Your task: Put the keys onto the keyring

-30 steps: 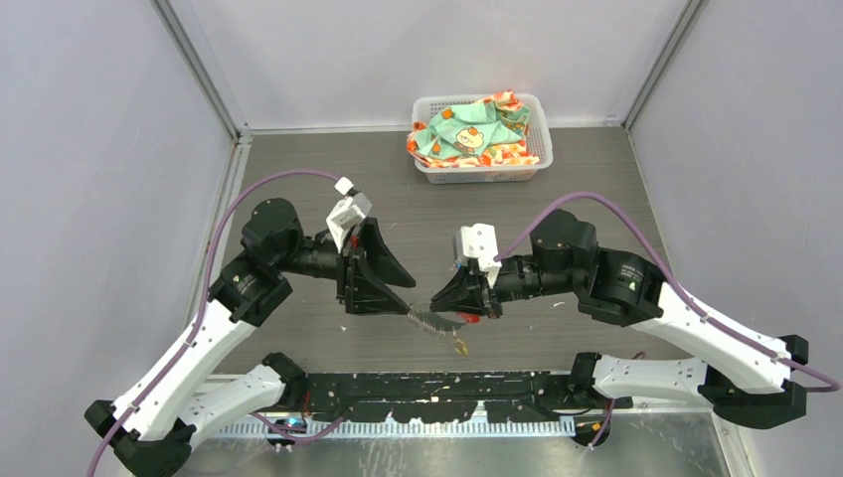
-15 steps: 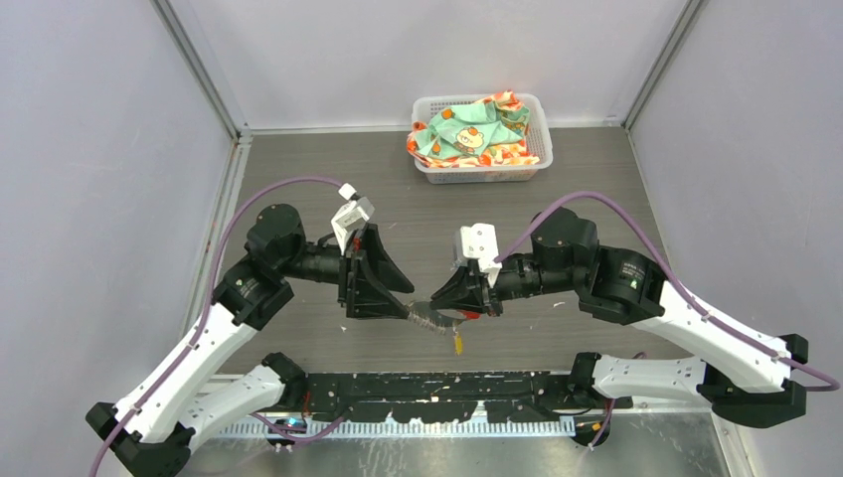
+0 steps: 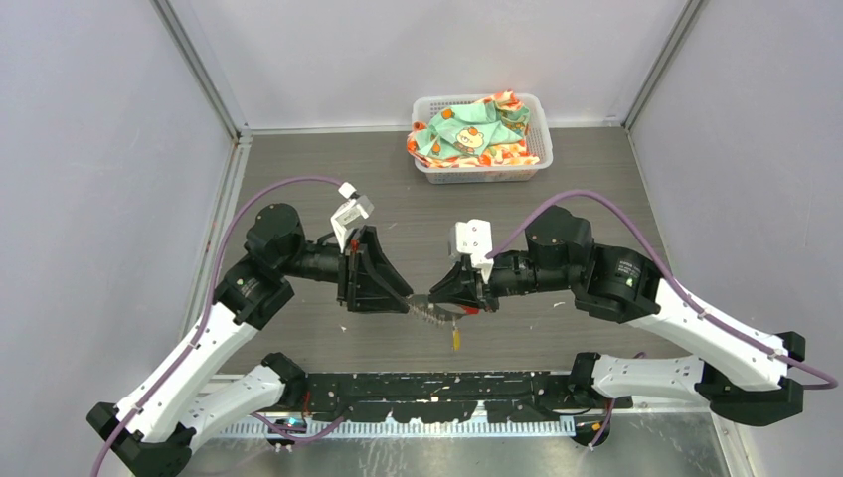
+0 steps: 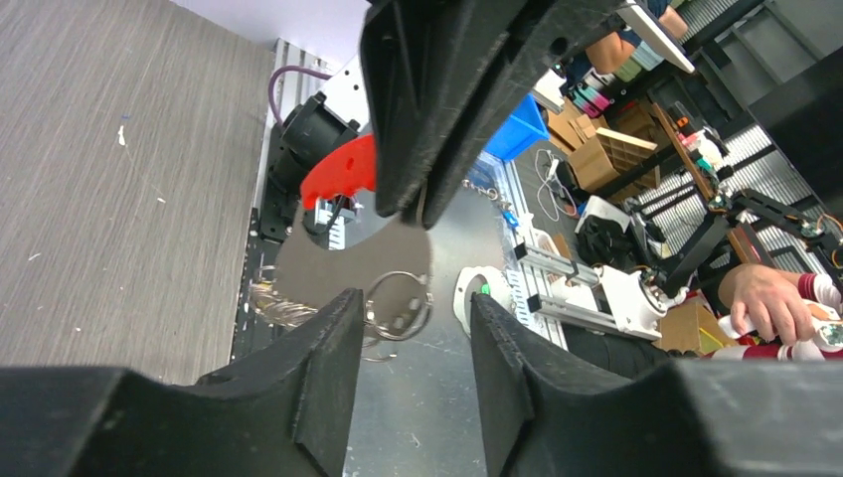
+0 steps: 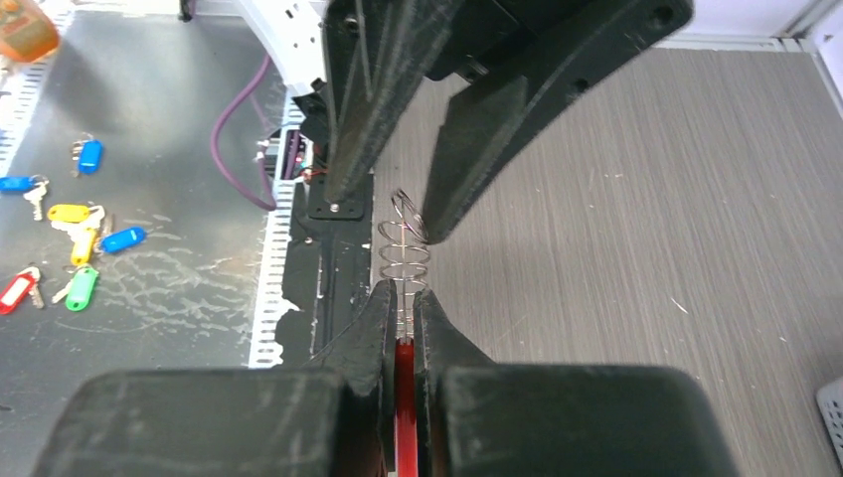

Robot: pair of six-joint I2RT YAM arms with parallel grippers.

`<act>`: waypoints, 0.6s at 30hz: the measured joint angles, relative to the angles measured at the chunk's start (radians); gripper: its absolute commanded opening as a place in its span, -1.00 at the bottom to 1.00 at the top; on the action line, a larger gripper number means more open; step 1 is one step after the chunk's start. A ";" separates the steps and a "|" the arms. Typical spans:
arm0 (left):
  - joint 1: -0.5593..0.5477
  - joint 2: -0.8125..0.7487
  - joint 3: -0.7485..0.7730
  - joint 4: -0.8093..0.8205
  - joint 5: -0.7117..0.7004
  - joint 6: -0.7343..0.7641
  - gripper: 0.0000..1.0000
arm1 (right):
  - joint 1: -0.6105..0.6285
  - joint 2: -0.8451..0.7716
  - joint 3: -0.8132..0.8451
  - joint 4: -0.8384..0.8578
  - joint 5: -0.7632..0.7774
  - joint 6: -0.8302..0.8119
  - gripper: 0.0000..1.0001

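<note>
The keyring hangs in the air between my two grippers, a flat grey plate with a red handle and thin wire rings along its edge. My right gripper is shut on the red handle. A key with a yellow tag dangles below the rings. My left gripper faces the right one, jaws apart around the far end of the rings. In the left wrist view one ring sits beside the left finger, with a gap to the other finger.
A white basket of patterned cloth stands at the back of the table. Several loose keys with coloured tags lie on the metal plate beyond the table's near edge. The arm bases and black rail run along that edge.
The left jaws have narrowed around the ring end. The right gripper has shifted slightly left with the keyring, and the yellow-tagged key now hangs straight down.
</note>
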 measured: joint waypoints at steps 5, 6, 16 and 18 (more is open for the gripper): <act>0.008 0.000 0.010 0.010 0.014 -0.004 -0.29 | 0.001 -0.006 -0.011 0.015 0.054 -0.001 -0.98; 0.011 0.000 0.011 0.012 0.016 -0.004 -0.31 | 0.003 -0.012 -0.017 0.021 0.061 -0.001 -0.98; 0.023 0.000 0.017 0.023 0.019 -0.003 -0.49 | 0.006 -0.037 -0.051 0.035 0.090 0.000 -0.98; 0.024 0.000 0.019 0.023 0.018 0.002 -0.52 | 0.006 -0.038 -0.055 0.038 0.090 0.003 -0.98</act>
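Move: The keyring's end loop stands just off my open left fingertips, about 2 cm to the right of that hand and 1 cm back, about level. The keyring's metal plate is some 8 cm right and 3 cm back from my left hand. The yellow-tagged key hangs about 10 cm right, 8 cm back and roughly 4 cm lower. From my right hand, which already grips the keyring, that loop lies about 5 cm left and 1 cm back, slightly below. I close my left fingers about halfway from their present gap around the keyring's end loop, stopping short of shut, while that hand rises about 1 cm. My right hand keeps its grip and carries the keyring roughly 1 cm forward, sinking slightly and turning some 5 degrees clockwise to bring the loop round between the left fingertips. ##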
